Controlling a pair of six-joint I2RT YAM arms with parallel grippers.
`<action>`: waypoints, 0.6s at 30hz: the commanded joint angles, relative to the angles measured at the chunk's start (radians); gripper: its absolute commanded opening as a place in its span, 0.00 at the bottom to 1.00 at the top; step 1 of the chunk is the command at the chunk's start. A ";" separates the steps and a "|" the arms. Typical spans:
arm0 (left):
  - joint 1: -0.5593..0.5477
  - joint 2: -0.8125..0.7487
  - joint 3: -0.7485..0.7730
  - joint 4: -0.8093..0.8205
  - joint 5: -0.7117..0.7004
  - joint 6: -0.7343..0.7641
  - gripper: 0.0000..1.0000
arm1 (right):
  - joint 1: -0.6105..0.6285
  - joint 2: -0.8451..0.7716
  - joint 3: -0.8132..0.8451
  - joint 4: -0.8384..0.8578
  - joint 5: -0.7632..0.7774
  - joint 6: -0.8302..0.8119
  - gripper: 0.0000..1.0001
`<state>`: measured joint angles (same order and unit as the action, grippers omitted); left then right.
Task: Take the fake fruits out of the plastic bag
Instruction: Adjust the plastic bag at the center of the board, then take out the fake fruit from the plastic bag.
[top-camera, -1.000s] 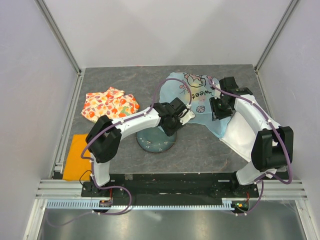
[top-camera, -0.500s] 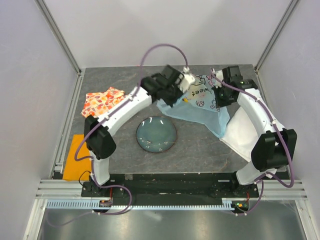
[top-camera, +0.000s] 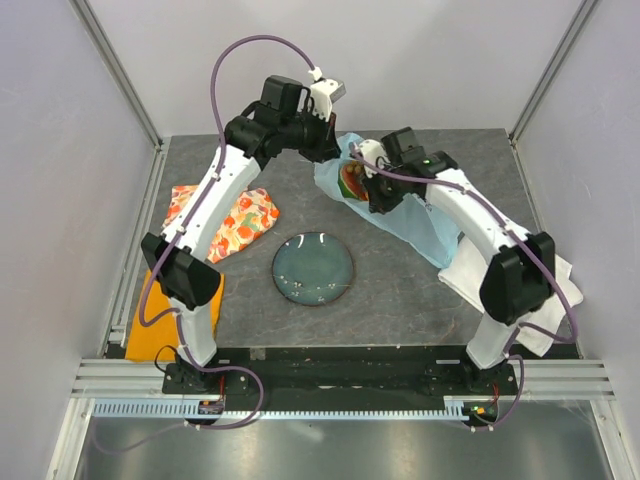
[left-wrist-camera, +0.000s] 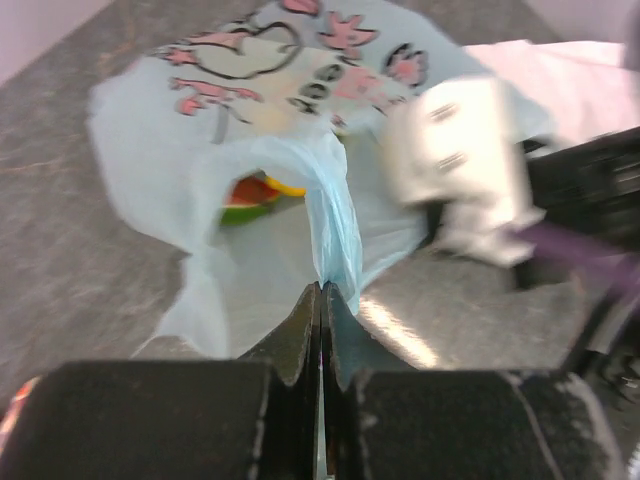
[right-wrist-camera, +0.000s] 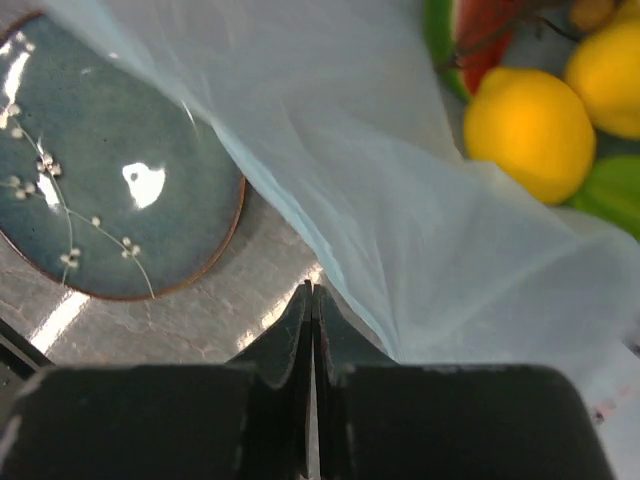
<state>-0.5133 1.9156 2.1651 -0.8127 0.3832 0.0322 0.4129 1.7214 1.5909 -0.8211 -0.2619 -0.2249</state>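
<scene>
The plastic bag, light blue with pink prints, is lifted at its left end and trails down to the right. My left gripper is shut on a bunched strip of the bag's rim; seen from above, that left gripper is high at the back. My right gripper is shut with nothing in it, the bag's lower edge passing just beyond its tip, and from above this right gripper is beside the bag's mouth. Inside lie fake fruits: a lemon, a watermelon slice and a green piece.
A dark blue-green plate sits on the grey table in front of the bag. An orange-floral cloth lies at the left, a white cloth under the right arm, and an orange pad at the near left edge.
Only the left gripper has shut on the bag. The left arm swung from over the plate up to the back, lifting the bag's rim; the right gripper moved left, and the mouth now gapes.
</scene>
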 joint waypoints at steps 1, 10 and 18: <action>-0.008 -0.067 -0.001 0.043 0.141 -0.126 0.02 | 0.017 0.122 0.115 0.105 0.062 0.034 0.04; 0.024 -0.162 -0.082 0.041 0.079 -0.135 0.02 | -0.019 0.352 0.268 0.175 0.483 0.128 0.04; 0.048 -0.092 -0.174 0.041 0.108 -0.147 0.01 | -0.028 0.478 0.362 0.177 0.484 0.136 0.69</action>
<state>-0.4717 1.7897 2.0186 -0.7868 0.4622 -0.0780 0.3786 2.1654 1.8801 -0.6662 0.1711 -0.1066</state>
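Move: Ahead of the right hand, about 13 cm out, 2 cm to its right and 9 cm down, lies the bag's printed top layer. The lemons sit 11 cm ahead, 2 cm left and 11 cm down; the watermelon slice is 13 cm ahead and 7 cm left at that height. The plate lies 10 cm back, 16 cm left, 15 cm down. From the left hand, already gripping the rim, the top layer lies roughly 12 cm ahead, 12 cm right, 21 cm down. Reaching forward about 13 cm and sinking some 8, the right hand first edges left, then curves right over the lemons to the bag's printed top layer, turning clockwise about 20 degrees and opening its fingers roughly halfway near the end. The left hand keeps its pinch on the rim, drawing back and up some 3 cm, then shifting left and dipping again. ##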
